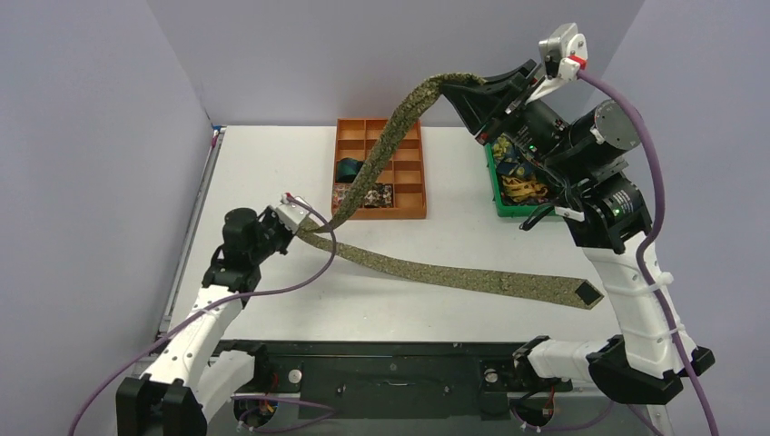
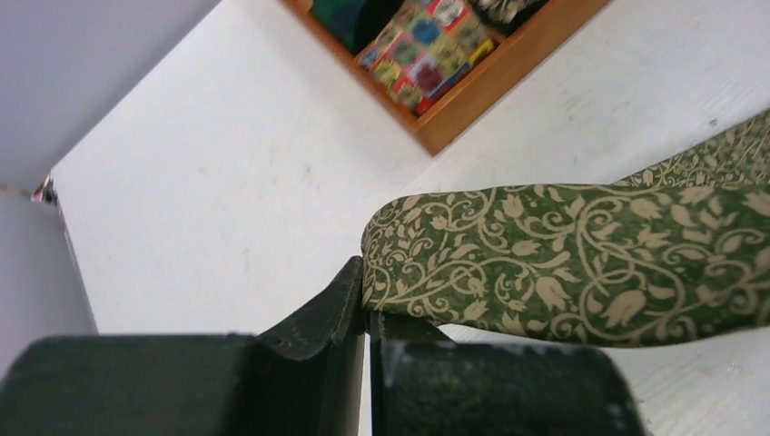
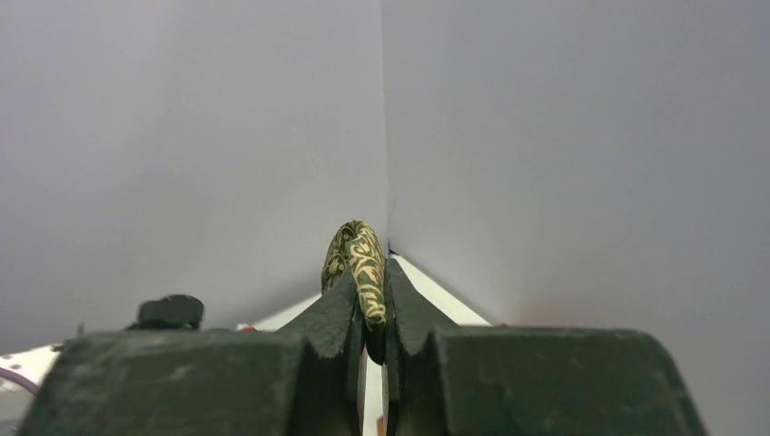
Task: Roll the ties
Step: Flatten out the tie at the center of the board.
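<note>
One olive-gold tie (image 1: 472, 280) with a leaf pattern lies as a flat strip across the table, its wide end at the right. At the left it folds back and rises steeply to the upper right. My left gripper (image 1: 300, 225) is shut on that fold; in the left wrist view the patterned tie (image 2: 563, 263) meets the closed left gripper (image 2: 366, 304) at its tips. My right gripper (image 1: 459, 84) is raised high and shut on the narrow end. In the right wrist view that tie (image 3: 363, 259) is pinched in the right gripper (image 3: 370, 304).
An orange compartment tray (image 1: 413, 211) stands at the back centre, holding a dark teal coil (image 1: 348, 168), a multicolour coil (image 1: 344, 193) and a dark flecked coil (image 1: 382, 193). A green bin (image 1: 501, 202) with more fabric sits behind my right arm. Purple cables trail from both arms.
</note>
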Robot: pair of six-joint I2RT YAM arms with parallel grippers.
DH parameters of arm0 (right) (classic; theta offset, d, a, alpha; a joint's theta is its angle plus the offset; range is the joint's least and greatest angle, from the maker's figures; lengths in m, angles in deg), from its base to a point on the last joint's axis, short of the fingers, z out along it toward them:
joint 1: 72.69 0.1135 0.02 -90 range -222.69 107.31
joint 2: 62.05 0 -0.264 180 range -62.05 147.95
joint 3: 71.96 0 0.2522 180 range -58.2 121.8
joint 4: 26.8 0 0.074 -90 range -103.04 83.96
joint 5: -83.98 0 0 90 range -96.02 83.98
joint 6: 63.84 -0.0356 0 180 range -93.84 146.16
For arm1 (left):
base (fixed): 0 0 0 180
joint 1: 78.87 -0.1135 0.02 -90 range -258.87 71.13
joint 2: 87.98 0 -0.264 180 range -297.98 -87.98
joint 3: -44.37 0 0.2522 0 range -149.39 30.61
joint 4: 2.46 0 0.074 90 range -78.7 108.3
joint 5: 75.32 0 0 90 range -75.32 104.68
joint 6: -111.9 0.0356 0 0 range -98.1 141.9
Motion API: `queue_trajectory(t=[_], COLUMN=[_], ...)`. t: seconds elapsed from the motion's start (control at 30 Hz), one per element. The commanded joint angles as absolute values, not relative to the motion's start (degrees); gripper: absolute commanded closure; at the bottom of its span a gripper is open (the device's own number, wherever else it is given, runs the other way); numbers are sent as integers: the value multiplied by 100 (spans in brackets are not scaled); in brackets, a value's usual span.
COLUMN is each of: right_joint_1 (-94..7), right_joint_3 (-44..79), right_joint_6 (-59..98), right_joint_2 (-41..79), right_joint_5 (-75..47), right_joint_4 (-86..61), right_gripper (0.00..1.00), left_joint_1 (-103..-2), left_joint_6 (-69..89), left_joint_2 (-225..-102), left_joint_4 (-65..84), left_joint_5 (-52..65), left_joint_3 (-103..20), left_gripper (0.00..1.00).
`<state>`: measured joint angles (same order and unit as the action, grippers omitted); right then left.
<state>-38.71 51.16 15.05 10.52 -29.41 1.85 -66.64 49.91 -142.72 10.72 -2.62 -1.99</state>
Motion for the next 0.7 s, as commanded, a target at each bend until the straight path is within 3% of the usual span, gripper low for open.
queue_trajectory(t=[0.0,0.4,0.6,0.63,0.67], right_joint_1=[-4418,-5193,-5304,-5307,-5308], right_joint_3=[4577,3309,2944,2943,2927], right_joint_6=[2019,3821,5256,5526,5658], right_joint_2=[815,964,1055,1081,1112], right_joint_5=[-3615,-4508,-4691,-4725,-4768], right_joint_4=[467,1103,1924,2109,2213], right_gripper=[100,100,100,100,100], left_joint_1=[-7172,-7476,-7621,-7622,-7623], left_joint_6=[5150,5567,6391,6457,6634], left_joint_2=[-13952,-13662,-13203,-13134,-13115], left_joint_4=[2326,2974,3569,3792,3925], left_joint_5=[143,908,92,-164,-323], left_joint_3=[-87,597,579,515,328], left_gripper=[100,99,47,30,24])
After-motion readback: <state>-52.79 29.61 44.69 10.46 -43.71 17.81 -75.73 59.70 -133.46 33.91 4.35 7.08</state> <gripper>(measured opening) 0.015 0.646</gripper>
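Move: The left hand grips the tie's fold; the table spot for it is about 5 cm back, 5 cm to its left and 12 cm below, with the compartment box some 24 cm ahead and 16 cm right, similarly low. From the right hand, holding the tie's other part high, the flat strand's middle lies about 4 cm ahead, 7 cm right and 58 cm below. At that same level, the black end patch is 41 cm right, level fore and aft; the box is 33 cm ahead, 9 cm left. Still pinching the fold, the left hand carries it left, back and down to the table, about 10 cm down and 8 cm each other way, tipping its fingers down 20 degrees, then opens and lets go. The right hand keeps its grip and drops fast, some 22 cm, while going 8 cm forward, its raised fingers tipping 30 degrees to just below level. ##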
